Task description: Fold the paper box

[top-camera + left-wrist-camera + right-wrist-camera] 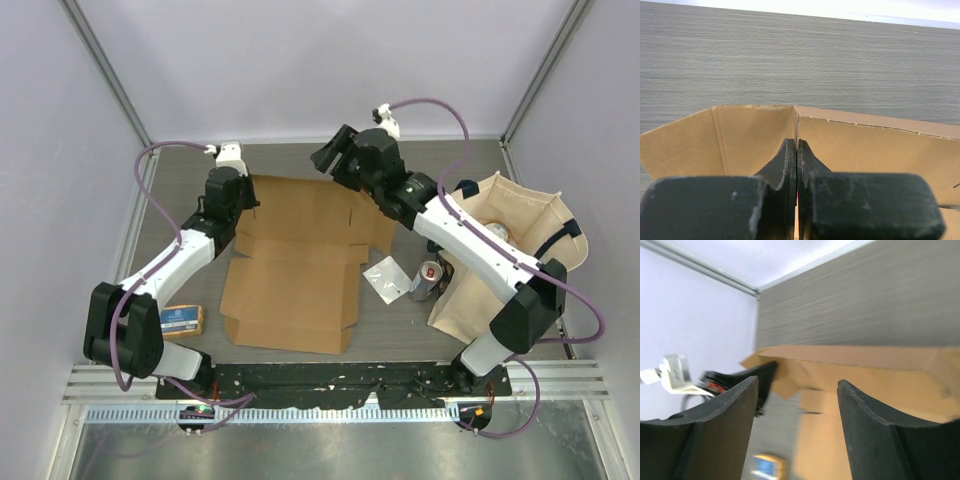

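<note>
The paper box point(290, 280) is a partly folded brown cardboard sheet with flaps, mid-table, its back part raised. My left gripper point(247, 205) is at its back left corner. In the left wrist view its fingers point(790, 165) are pressed together on the seam where a raised side flap point(747, 132) meets the long back wall point(875, 150); a thin cardboard edge shows between them. My right gripper point(325, 158) hovers over the back edge, open, with nothing between its fingers point(852, 405). In its own view the box point(860, 375) and the left gripper point(762, 375) lie beyond.
A beige tote bag point(520, 230) stands at the right, with a can point(428, 280) and a white packet point(385, 277) beside it. An orange-and-blue packet point(182, 320) lies at the near left. Walls close in the table's back and sides.
</note>
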Robot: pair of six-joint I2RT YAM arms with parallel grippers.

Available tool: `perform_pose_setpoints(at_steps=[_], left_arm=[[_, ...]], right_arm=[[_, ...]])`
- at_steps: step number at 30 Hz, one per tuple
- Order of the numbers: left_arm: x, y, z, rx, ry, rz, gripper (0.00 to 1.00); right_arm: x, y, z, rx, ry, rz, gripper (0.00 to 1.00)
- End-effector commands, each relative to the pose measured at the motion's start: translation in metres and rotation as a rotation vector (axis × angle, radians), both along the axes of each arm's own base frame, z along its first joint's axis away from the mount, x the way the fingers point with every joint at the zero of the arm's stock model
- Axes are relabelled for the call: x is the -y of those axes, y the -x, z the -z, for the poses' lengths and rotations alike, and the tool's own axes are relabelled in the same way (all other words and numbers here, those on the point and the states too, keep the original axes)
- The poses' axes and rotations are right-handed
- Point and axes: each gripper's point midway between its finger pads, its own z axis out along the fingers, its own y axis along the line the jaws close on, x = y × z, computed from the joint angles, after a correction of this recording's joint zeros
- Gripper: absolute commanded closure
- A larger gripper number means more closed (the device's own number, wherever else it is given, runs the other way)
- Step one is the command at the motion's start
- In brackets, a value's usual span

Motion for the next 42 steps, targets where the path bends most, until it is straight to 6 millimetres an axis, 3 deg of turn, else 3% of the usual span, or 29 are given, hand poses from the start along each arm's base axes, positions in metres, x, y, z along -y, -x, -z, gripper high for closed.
perform_pose_setpoints(at_steps=[1, 7, 13, 18, 25, 30, 33, 36, 37, 38, 40, 42], left_arm=[[-0.004, 0.002, -0.041, 0.137, 0.048, -0.039, 1.0], [-0.006, 0.007, -0.042, 0.154, 0.057, -0.049, 1.0], [-0.004, 0.009, -0.04, 0.152, 0.059, -0.046, 1.0], [0.001, 0.011, -0.04, 0.156, 0.061, -0.029, 1.0], [0.007, 0.018, -0.038, 0.146, 0.098, -0.034, 1.0], [0.005, 0.03, -0.029, 0.129, 0.191, -0.071, 0.99], [-0.005, 0.036, -0.035, 0.147, 0.208, -0.12, 0.92], [-0.01, 0.045, -0.042, 0.153, 0.238, -0.141, 0.65], [-0.01, 0.05, -0.039, 0.131, 0.243, -0.14, 0.53], [-0.011, 0.055, -0.047, 0.138, 0.265, -0.139, 0.48], [-0.011, 0.067, -0.04, 0.098, 0.28, -0.135, 0.41], [-0.019, 0.081, -0.04, 0.094, 0.284, -0.148, 0.4]], right_arm=[[-0.037, -0.006, 0.01, -0.245, -0.557, 0.136, 0.33], [-0.064, -0.02, 0.033, -0.421, -0.794, 0.191, 0.33], [-0.065, -0.029, 0.056, -0.473, -0.785, 0.293, 0.34], [-0.067, -0.033, 0.073, -0.529, -0.81, 0.351, 0.41], [-0.076, -0.036, 0.074, -0.498, -0.836, 0.358, 0.67], [-0.08, -0.037, 0.08, -0.465, -0.862, 0.323, 0.95], [-0.083, -0.038, 0.078, -0.419, -0.878, 0.275, 0.98], [-0.079, -0.037, 0.071, -0.352, -0.887, 0.24, 0.98], [-0.079, -0.038, 0.06, -0.303, -0.911, 0.209, 0.98], [-0.079, -0.037, 0.055, -0.276, -0.92, 0.191, 0.98], [-0.077, -0.036, 0.052, -0.234, -0.925, 0.162, 0.98], [-0.077, -0.034, 0.06, -0.218, -0.881, 0.144, 0.98]])
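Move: The right hand is open and aims at the rim of the paper box's raised far wall, at a spot about 8 cm to its left, 4 cm ahead and 11 cm below. The box's far left corner is some 17 cm to this hand's left, also 4 cm ahead and 12 cm below. The right side flap lies roughly 11 cm to its right, 4 cm back and 20 cm down. The left hand already pinches that left corner; the rim spot is about 9 cm to its right, level ahead and 1 cm higher. The right hand sinks about 11 cm while swinging 8 cm left and a little forward, rolling its left side up by some 45 degrees and tipping its fingers down, then shuts them on the far wall's rim just right of the corner and stays there, easing slightly lower. The left hand keeps the corner pinched with only a small drift back until the right has closed, then opens, comes free of the crease and draws back and up, some 6 cm back in all. ##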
